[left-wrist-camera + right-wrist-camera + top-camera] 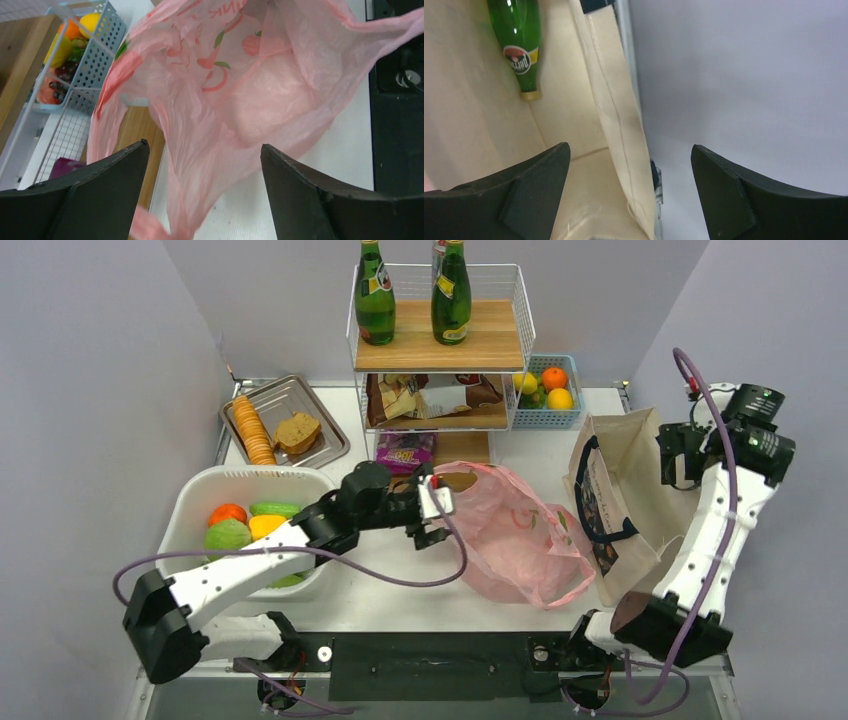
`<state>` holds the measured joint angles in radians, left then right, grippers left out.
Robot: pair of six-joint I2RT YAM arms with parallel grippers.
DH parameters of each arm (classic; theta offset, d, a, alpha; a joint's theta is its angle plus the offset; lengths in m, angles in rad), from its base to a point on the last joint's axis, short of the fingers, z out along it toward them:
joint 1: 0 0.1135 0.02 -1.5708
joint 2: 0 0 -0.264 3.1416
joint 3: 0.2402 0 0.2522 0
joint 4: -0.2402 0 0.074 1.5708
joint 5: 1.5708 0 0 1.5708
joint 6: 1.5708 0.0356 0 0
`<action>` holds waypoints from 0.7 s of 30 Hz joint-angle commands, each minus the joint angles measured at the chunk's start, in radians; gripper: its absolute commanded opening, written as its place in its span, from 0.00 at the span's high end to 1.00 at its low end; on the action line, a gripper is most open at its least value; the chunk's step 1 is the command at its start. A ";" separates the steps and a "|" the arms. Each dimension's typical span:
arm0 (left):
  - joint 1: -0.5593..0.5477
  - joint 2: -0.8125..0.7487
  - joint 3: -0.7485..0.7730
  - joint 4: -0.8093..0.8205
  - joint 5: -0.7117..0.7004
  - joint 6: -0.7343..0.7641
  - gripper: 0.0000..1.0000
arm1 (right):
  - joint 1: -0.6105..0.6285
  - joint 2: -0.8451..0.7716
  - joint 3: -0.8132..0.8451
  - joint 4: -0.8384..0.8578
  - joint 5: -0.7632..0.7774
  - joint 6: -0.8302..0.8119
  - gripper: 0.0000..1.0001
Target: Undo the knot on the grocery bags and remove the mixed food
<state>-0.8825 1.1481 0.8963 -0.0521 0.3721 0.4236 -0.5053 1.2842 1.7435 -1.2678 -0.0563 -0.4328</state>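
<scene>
The pink grocery bag (520, 535) lies crumpled in the middle of the table, and its thin plastic fills the left wrist view (235, 85). My left gripper (440, 517) (205, 150) is at the bag's left end, open, with a loose fold of pink plastic hanging between the wide jaws. The knot is out of view. Food sits in the white tub (200, 495): an orange piece (227, 512), a green one (275, 508) and a yellow one (265, 525). My right gripper (678, 455) (629, 150) is open over the beige canvas tote (625, 490), where a green bottle (521, 45) lies inside.
A wire rack (440, 340) at the back carries two green bottles and snack packets, with a purple packet (405, 450) below. A blue basket (548, 390) (85, 55) holds fruit. A metal tray (285, 420) holds crackers and bread. Grey walls close both sides.
</scene>
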 commanded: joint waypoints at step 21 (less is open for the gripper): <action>-0.181 0.032 -0.085 -0.513 -0.129 0.389 0.90 | 0.119 -0.276 -0.274 -0.158 -0.376 -0.366 1.00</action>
<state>-1.0672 1.3460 0.8215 -0.3519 0.2195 0.6945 -0.4156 1.1740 1.4883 -1.3533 -0.3126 -0.6670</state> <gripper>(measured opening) 0.128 0.005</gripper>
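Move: From my left hand, the pink bag's near-left side hangs about 5 cm right, 3 back and 15 below; the bag's middle is some 12 cm right and 3 ahead, with the purple snack bag about 25 ahead and 6 left. From my right hand, the tote's right rim lies about 10 cm below, 2 ahead and 1 right. The pink bag's middle is some 30 cm left of that hand, level with it. My right hand drops about 10 cm with its fingers tipping down, shuts on the tote's right rim, then hauls it left and somewhat up and back, turning counter-clockwise. My left hand reaches right over the pink bag, sinks some 16 cm while its fingers tip down, and closes to pinch the near-left plastic, sweeping back left and slightly towards me. ##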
